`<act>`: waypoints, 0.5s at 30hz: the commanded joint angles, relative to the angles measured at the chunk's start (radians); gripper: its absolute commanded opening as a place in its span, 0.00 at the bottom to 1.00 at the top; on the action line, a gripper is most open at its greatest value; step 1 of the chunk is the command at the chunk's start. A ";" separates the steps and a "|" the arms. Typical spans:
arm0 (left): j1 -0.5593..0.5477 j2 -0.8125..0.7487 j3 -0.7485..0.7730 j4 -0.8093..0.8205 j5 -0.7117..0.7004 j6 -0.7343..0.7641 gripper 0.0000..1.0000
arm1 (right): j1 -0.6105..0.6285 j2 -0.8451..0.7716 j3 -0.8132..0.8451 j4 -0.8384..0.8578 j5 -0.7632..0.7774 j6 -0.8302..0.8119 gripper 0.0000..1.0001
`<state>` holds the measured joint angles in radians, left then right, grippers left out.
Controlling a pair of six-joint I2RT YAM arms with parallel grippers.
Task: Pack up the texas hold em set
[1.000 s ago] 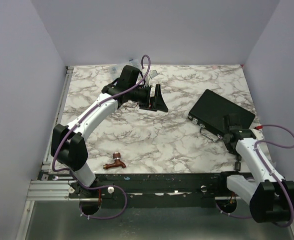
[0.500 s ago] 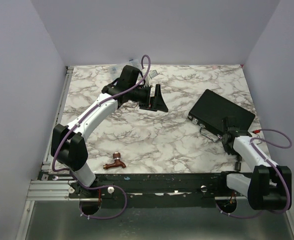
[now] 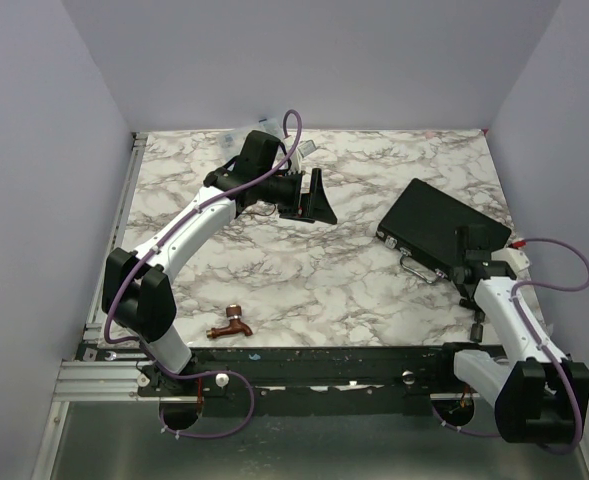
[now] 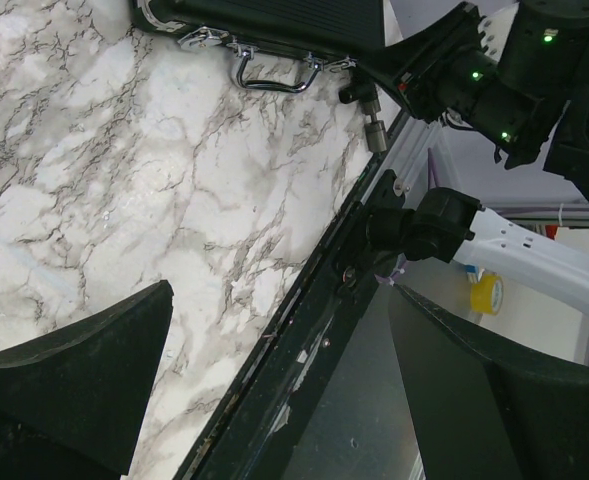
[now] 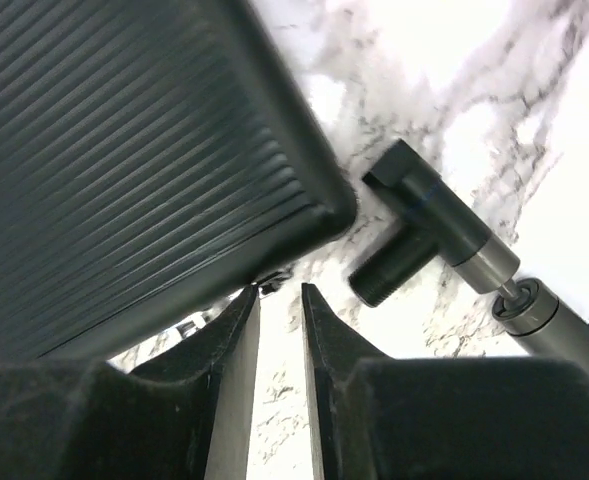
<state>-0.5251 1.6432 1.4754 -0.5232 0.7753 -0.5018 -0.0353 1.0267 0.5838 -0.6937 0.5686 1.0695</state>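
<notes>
The texas hold em set's black case (image 3: 444, 228) lies closed at the right of the table, its silver handle (image 3: 419, 268) facing the arms. In the right wrist view its ribbed lid (image 5: 124, 150) fills the upper left. My right gripper (image 3: 463, 242) is at the case's near right corner; its jaws (image 5: 279, 295) stand a narrow gap apart with nothing between them, their tips just below the case's edge. My left gripper (image 3: 319, 200) hovers wide open and empty over the middle back of the table, apart from the case. The left wrist view shows the handle (image 4: 274, 75) and latches (image 4: 199, 38). Chips and cards are hidden.
A copper faucet (image 3: 230, 326) lies near the front edge at the left. A black and silver pipe fitting (image 5: 444, 240) lies on the marble next to the case's corner, close to my right arm. Clear plastic (image 3: 236, 143) shows behind the left arm. Walls enclose the table.
The right gripper's jaws have parted a little, and its wrist has shifted and turned at the case's near corner. The left arm has not moved.
</notes>
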 commanded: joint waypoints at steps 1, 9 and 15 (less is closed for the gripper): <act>-0.004 -0.017 0.014 0.009 0.021 0.002 0.89 | -0.002 -0.047 0.073 0.117 0.006 -0.145 0.28; -0.004 -0.016 0.012 0.010 0.014 0.004 0.89 | -0.001 0.000 0.146 0.216 -0.235 -0.346 0.41; -0.004 -0.031 0.005 0.017 -0.012 0.018 0.89 | 0.017 0.056 0.202 0.278 -0.514 -0.420 0.49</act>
<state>-0.5251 1.6428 1.4754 -0.5220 0.7750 -0.5014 -0.0341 1.0561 0.7364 -0.4896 0.2882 0.7383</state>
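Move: The closed case lies beside the right hand: its middle is about 13 cm ahead, 7 cm to the left and 4 cm lower, with its nearest corner right by the fingertips. The case handle is some 6 cm ahead and 12 cm to the left. The black tool lies about 8 cm back and 1 cm to the right. From the left hand, the case's middle is roughly 6 cm ahead, 36 cm to the right and well below. Away from the near corner and in over the closed case goes the right hand, about 8 cm forward while rising some 6 cm; the climb comes mostly first, then it flattens out and swings about 4 cm left. The wrist turns some 25 degrees counter-clockwise, the fingertips tilting up a little, and the fingers spread from a quarter to nearly half open. ##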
